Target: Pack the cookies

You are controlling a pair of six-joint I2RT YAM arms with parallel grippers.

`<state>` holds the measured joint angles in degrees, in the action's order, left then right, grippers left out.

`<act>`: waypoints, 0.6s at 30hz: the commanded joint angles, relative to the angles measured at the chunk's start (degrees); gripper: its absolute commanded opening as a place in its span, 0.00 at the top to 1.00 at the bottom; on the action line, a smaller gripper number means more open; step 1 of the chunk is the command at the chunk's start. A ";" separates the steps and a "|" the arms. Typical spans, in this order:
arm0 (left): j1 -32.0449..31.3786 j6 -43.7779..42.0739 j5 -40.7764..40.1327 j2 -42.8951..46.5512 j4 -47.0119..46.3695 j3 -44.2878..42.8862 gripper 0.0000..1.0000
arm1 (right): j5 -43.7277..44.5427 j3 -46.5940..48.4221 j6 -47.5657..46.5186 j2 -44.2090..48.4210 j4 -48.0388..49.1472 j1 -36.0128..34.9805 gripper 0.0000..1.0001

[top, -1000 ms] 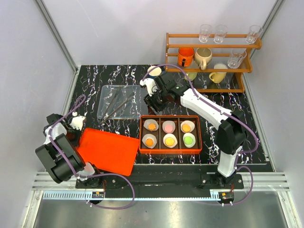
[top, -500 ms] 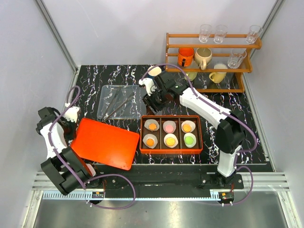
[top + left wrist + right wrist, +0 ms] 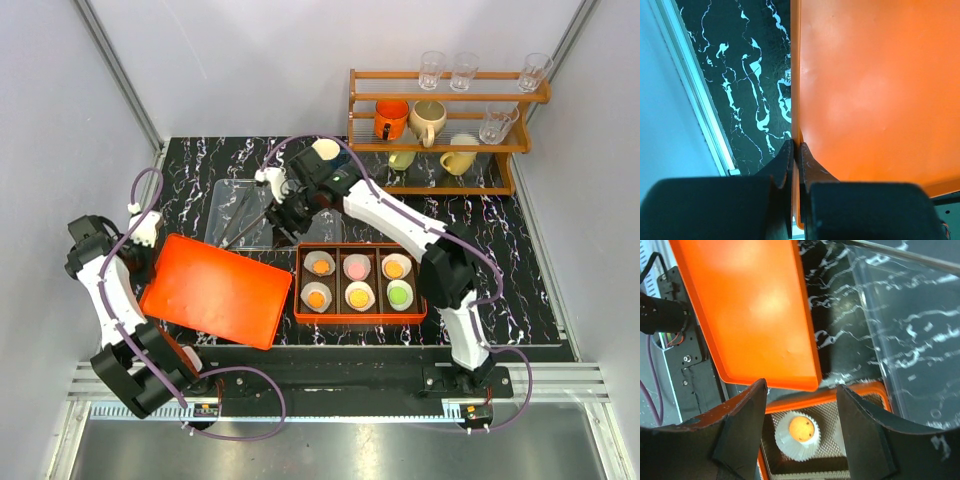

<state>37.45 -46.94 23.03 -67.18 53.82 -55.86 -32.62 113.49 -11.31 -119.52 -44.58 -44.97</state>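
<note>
An orange box (image 3: 358,246) holds the cookies (image 3: 357,297) in white paper liners, one per compartment: orange ones, a pink one (image 3: 355,267), a yellow one and a green one (image 3: 398,295). My left gripper (image 3: 155,262) is shut on the left edge of the flat orange lid (image 3: 215,290), which lies left of the box. The left wrist view shows the fingers (image 3: 796,150) pinching the lid's rim (image 3: 875,90). My right gripper (image 3: 284,218) hangs open above the box's far-left corner. Between its fingers (image 3: 801,386) I see one orange cookie (image 3: 802,428) and the lid's corner (image 3: 750,315).
A clear plastic tray (image 3: 232,190) with metal tongs (image 3: 245,225) lies behind the lid and the box. A wooden rack (image 3: 445,120) with mugs and glasses stands at the back right. A small blue cup with a cream inside (image 3: 325,150) sits behind the right arm.
The left arm has swung up and out, shifting the lid slightly up and left, still gripped. The right gripper has moved left toward the clear tray and opened wider.
</note>
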 commanded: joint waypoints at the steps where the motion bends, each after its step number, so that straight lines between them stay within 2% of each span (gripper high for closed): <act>1: 0.17 0.18 5.01 2.31 1.46 -3.91 1.00 | -3.50 6.73 -2.66 -3.60 -1.12 -3.45 0.32; 8: 0.08 0.27 6.77 3.63 2.51 -5.32 1.00 | -5.78 17.01 -5.03 -12.12 -5.42 -5.39 0.28; 13: 0.08 0.09 7.47 4.07 2.69 -5.32 1.00 | -6.93 23.79 -7.58 -16.70 -8.33 -5.74 0.13; 18: -0.01 0.00 8.52 4.77 2.69 -5.14 1.00 | -5.52 25.64 -10.31 -18.37 -9.21 -5.83 0.10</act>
<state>37.43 -46.98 26.79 -64.79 56.77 -58.19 -37.56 135.74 -18.31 -137.23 -52.10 -50.48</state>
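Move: My left hand still pinches the orange lid by its left rim. The lid's middle is about 16 cm to its right and 3 cm back, and the cookie box is some 47 cm right, 2 cm back and 10 cm below. From my right hand, the lid's far right corner lies roughly 7 cm back, 1 cm right and 6 cm lower. The box's middle is about 10 cm back, 18 cm right and 15 cm below, and the clear tray 5 cm ahead, 1 cm left and 17 cm down. I swing my right hand about 7 cm left and a little back, sinking some 3 cm as it closes on the lid's far edge beside the right corner, turning roughly 13 degrees counter-clockwise and opening its fingers wider. My left hand keeps its pinch on the left rim, easing up about 2 cm and then drifting slightly left. ##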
